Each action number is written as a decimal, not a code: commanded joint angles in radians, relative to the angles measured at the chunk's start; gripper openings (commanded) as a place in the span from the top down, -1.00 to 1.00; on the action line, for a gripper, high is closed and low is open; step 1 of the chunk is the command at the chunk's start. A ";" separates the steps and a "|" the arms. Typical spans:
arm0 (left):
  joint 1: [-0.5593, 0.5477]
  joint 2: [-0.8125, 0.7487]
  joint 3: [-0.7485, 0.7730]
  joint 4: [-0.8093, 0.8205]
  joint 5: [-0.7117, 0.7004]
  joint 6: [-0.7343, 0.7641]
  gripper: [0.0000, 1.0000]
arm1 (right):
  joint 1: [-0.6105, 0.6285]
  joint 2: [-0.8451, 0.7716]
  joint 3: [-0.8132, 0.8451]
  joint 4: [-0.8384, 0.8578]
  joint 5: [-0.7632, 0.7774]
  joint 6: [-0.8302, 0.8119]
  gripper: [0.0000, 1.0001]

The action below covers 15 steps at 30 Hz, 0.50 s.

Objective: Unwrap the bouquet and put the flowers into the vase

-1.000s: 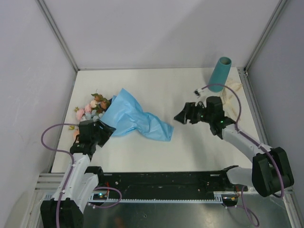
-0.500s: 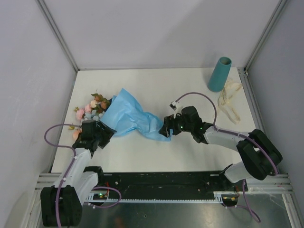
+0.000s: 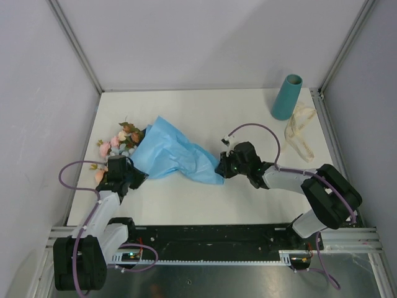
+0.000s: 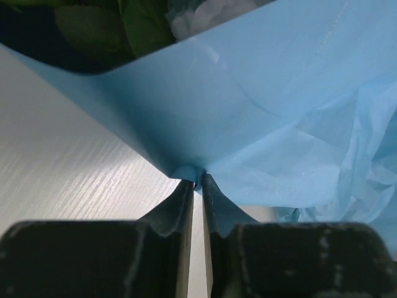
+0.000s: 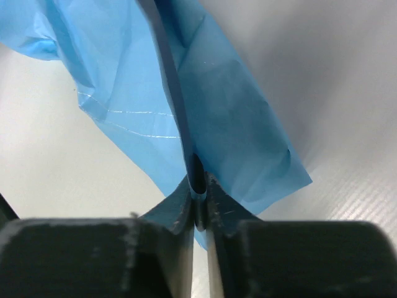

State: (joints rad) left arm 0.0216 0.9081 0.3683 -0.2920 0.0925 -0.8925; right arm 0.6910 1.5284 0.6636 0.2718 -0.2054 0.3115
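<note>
The bouquet lies on the white table, its blue tissue paper (image 3: 170, 155) spreading from the flowers (image 3: 121, 141) at the left toward the middle. My left gripper (image 3: 133, 176) is shut on the paper's near-left edge; in the left wrist view its fingertips (image 4: 197, 181) pinch a fold of paper (image 4: 260, 118) below green leaves (image 4: 139, 25). My right gripper (image 3: 221, 169) is shut on the paper's right end; the right wrist view shows a fold of the paper (image 5: 205, 112) clamped between the fingertips (image 5: 198, 186). The teal vase (image 3: 286, 97) stands upright at the back right, well away from both grippers.
A cream ribbon (image 3: 300, 131) lies loose on the table just right of the vase. Metal frame posts and grey walls close in the table on three sides. The arms' black base rail (image 3: 211, 239) runs along the near edge.
The right arm moved a little left and down to the paper's right end and closed on it. The left gripper moved slightly toward the paper's edge and closed on it.
</note>
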 commanded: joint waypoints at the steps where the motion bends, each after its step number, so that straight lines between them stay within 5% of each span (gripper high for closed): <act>1: -0.005 0.005 0.039 0.038 -0.040 -0.002 0.86 | -0.028 -0.056 -0.034 0.035 0.045 -0.011 0.86; 15: -0.010 0.244 0.160 0.177 -0.014 -0.038 1.00 | -0.207 -0.156 -0.105 0.104 -0.024 0.010 1.00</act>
State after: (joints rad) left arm 0.0154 1.0882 0.4992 -0.2165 0.0639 -0.8989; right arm 0.4961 1.3884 0.5659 0.3012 -0.2066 0.3134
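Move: Between the two hands lies the blue wrap, its near edge at the left fingers and its right end at the right fingers. Its middle is about 9 cm ahead and 12 cm right of the left hand, and 7 cm ahead and 17 cm left of the right. The flowers lie some 12 cm ahead and 11 cm left of the left hand; the ribbon lies roughly 17 cm ahead and 34 cm right of the right hand. Pulling the blue wrap apart between them, both hands finish closing their nearly shut fingers on it. The right then draws its end about 7 cm to the right and half as far forward, rising 2 cm and turning some 10 degrees clockwise. The left keeps its wrist steady, carrying the near edge about 4 cm forward towards the flowers and slightly up. ##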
